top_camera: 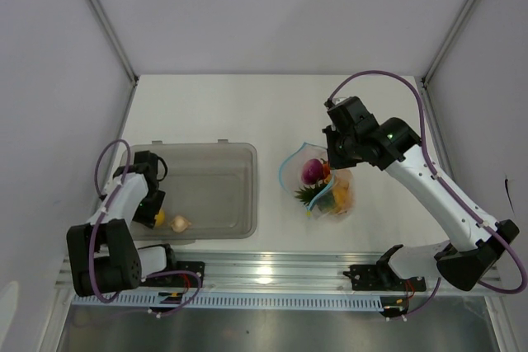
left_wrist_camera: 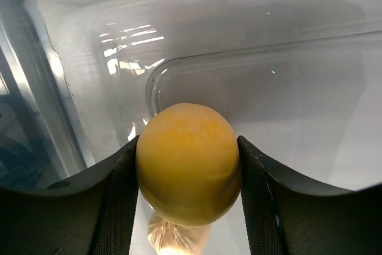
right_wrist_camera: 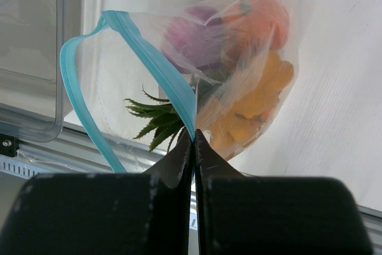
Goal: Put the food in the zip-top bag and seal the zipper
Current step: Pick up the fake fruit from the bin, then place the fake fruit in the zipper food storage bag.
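My left gripper [top_camera: 157, 213] reaches into the grey tub's near left corner. Its fingers [left_wrist_camera: 116, 201] press both sides of the round yellow lemon [left_wrist_camera: 188, 162]. The pale garlic bulb [top_camera: 180, 222] lies just beside it. My right gripper [top_camera: 334, 161] is shut on the mouth edge of the zip-top bag [top_camera: 330, 195], pinching the light blue zipper [right_wrist_camera: 156, 67] and holding the mouth open. Inside the bag are a purple onion [right_wrist_camera: 194, 40], orange fruits [right_wrist_camera: 262, 19] and a piece with spiky green leaves [right_wrist_camera: 156, 120].
The translucent grey tub [top_camera: 216, 191] sits left of centre, its rim [right_wrist_camera: 36, 125] close to the bag. A metal rail [top_camera: 272, 274] runs along the near table edge. White walls enclose the table on three sides.
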`<move>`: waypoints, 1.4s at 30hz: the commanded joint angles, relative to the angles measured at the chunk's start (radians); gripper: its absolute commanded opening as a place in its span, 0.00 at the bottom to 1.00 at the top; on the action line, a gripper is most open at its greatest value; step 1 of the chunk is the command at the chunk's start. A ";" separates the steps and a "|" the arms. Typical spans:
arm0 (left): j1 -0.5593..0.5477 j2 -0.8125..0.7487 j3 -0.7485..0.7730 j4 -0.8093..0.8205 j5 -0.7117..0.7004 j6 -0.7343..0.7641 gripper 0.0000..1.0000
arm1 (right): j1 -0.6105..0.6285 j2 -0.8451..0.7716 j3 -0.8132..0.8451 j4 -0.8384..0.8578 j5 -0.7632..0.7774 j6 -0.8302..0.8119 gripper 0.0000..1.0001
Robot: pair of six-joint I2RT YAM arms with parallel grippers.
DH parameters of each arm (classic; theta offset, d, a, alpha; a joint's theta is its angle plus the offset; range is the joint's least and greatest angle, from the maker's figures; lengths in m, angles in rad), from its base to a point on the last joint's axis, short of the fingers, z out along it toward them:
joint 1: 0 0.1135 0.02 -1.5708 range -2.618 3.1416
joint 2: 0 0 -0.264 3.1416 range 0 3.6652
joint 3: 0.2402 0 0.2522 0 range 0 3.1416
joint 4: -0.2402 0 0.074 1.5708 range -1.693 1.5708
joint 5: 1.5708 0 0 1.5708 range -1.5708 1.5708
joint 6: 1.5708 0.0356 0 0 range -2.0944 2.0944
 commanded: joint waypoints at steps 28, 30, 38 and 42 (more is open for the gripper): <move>-0.634 -0.351 0.279 0.483 0.538 0.345 0.05 | 0.006 -0.002 0.003 0.043 0.004 0.037 0.00; -0.668 -0.327 0.272 0.567 0.627 0.374 0.08 | 0.007 -0.004 0.012 0.035 0.007 0.039 0.00; -0.838 -0.164 0.289 0.858 0.830 0.408 0.13 | 0.013 -0.017 0.038 0.026 0.007 0.060 0.00; -0.899 -0.064 0.327 0.930 0.877 0.416 0.13 | 0.024 -0.017 0.066 0.015 0.005 0.069 0.00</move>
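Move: The left hand already grips the yellow fruit at the near left of the bin; the zip-top bag's open mouth lies about 43 cm to its right, 7 cm ahead and some 12 cm higher. The small onion sits about 6 cm to the hand's right and 1 cm back, the bin's right wall about 29 cm right and 9 cm ahead; in the bag the purple onion is roughly 45 cm right and 11 cm ahead. From the right hand the mouth is about 7 cm left, 1 cm ahead and 8 cm below. Keeping its pinch on the yellow fruit, the left hand lifts up and forward out of the bin, then sweeps fast to the right over the bin's right wall towards the bag mouth, about 37 cm right and 24 cm up in all, easing slightly back and down at the end. On the way the wrist swings clockwise by some 90 degrees and tips up, so that the fingers, first pointing down, point rightward and somewhat forward at the mouth, while the right hand stays almost in place with its shut fingers still pinching the bag's zipper edge. ##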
